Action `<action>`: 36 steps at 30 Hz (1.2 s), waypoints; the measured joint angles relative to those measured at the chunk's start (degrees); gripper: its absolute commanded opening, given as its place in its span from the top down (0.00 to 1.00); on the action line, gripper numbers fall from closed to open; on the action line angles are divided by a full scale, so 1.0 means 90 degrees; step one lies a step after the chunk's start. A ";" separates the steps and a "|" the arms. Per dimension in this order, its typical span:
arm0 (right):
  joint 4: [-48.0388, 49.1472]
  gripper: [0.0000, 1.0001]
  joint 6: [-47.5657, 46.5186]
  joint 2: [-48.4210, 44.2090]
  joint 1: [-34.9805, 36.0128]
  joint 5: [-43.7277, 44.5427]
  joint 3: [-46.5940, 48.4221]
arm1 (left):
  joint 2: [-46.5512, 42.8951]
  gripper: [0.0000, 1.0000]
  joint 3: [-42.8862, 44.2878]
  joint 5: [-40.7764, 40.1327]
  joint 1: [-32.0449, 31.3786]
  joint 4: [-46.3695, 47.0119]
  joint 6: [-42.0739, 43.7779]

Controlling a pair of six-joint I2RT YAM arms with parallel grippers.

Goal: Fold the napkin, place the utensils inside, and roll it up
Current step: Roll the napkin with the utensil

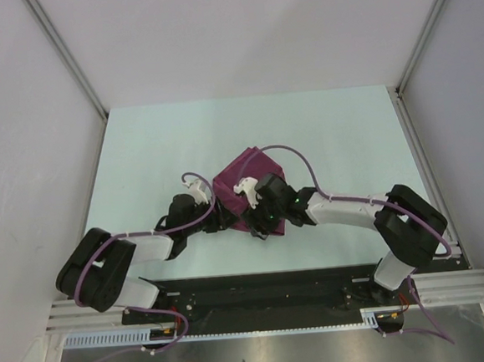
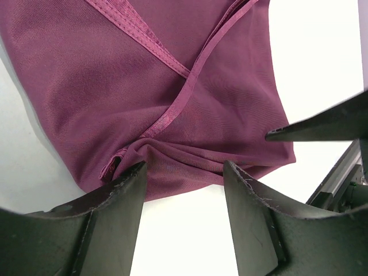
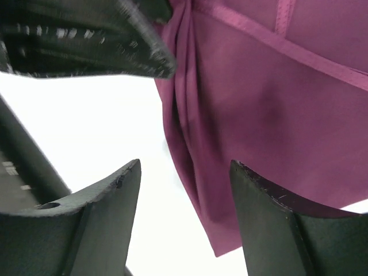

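The magenta napkin (image 1: 247, 167) lies folded into a small, creased packet at the middle of the table. My left gripper (image 1: 219, 219) stands open at its near left edge. In the left wrist view the bunched cloth edge (image 2: 184, 167) lies just between the left gripper's (image 2: 184, 172) fingertips, ungripped. My right gripper (image 1: 254, 223) is open at the near right corner. In the right wrist view the napkin's pleated corner (image 3: 207, 190) hangs between the spread fingers of the right gripper (image 3: 185, 169). The utensils are hidden or out of view.
The pale table (image 1: 147, 146) is walled by white panels on three sides. The two grippers are close together: a right finger (image 2: 322, 123) shows in the left wrist view, and the left fingers (image 3: 86, 40) in the right wrist view. A metal rail (image 1: 268, 300) runs along the near edge.
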 measured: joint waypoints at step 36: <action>-0.0884 1.00 -0.1105 0.1185 0.0952 0.1413 0.0979 | -0.0947 0.15 0.0180 -0.0549 0.0007 -0.1506 0.0233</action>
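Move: The napkin's near rolled edge runs right below the open right fingers, about 4 cm down. The near-right corner is roughly 6 cm to that hand's right, 1 cm back and 5 cm lower; the near-left corner is some 8 cm left and 4 cm ahead, also 5 cm lower. From the left hand, beside that near-left corner, the stretch of edge to be pinched is about 7 cm right, 3 cm back and a centimetre down. The napkin's rolled near edge is taken between the right fingers: that hand sinks nearly 4 cm onto it, turning some 30 degrees so the fingers point steeper and more forward, shuts fully to pinch the cloth, then eases about 1 cm left as the wrist starts turning back. The left hand stays at the near-left corner until late, then opens wider, shifting 2 cm left and rising slightly. ##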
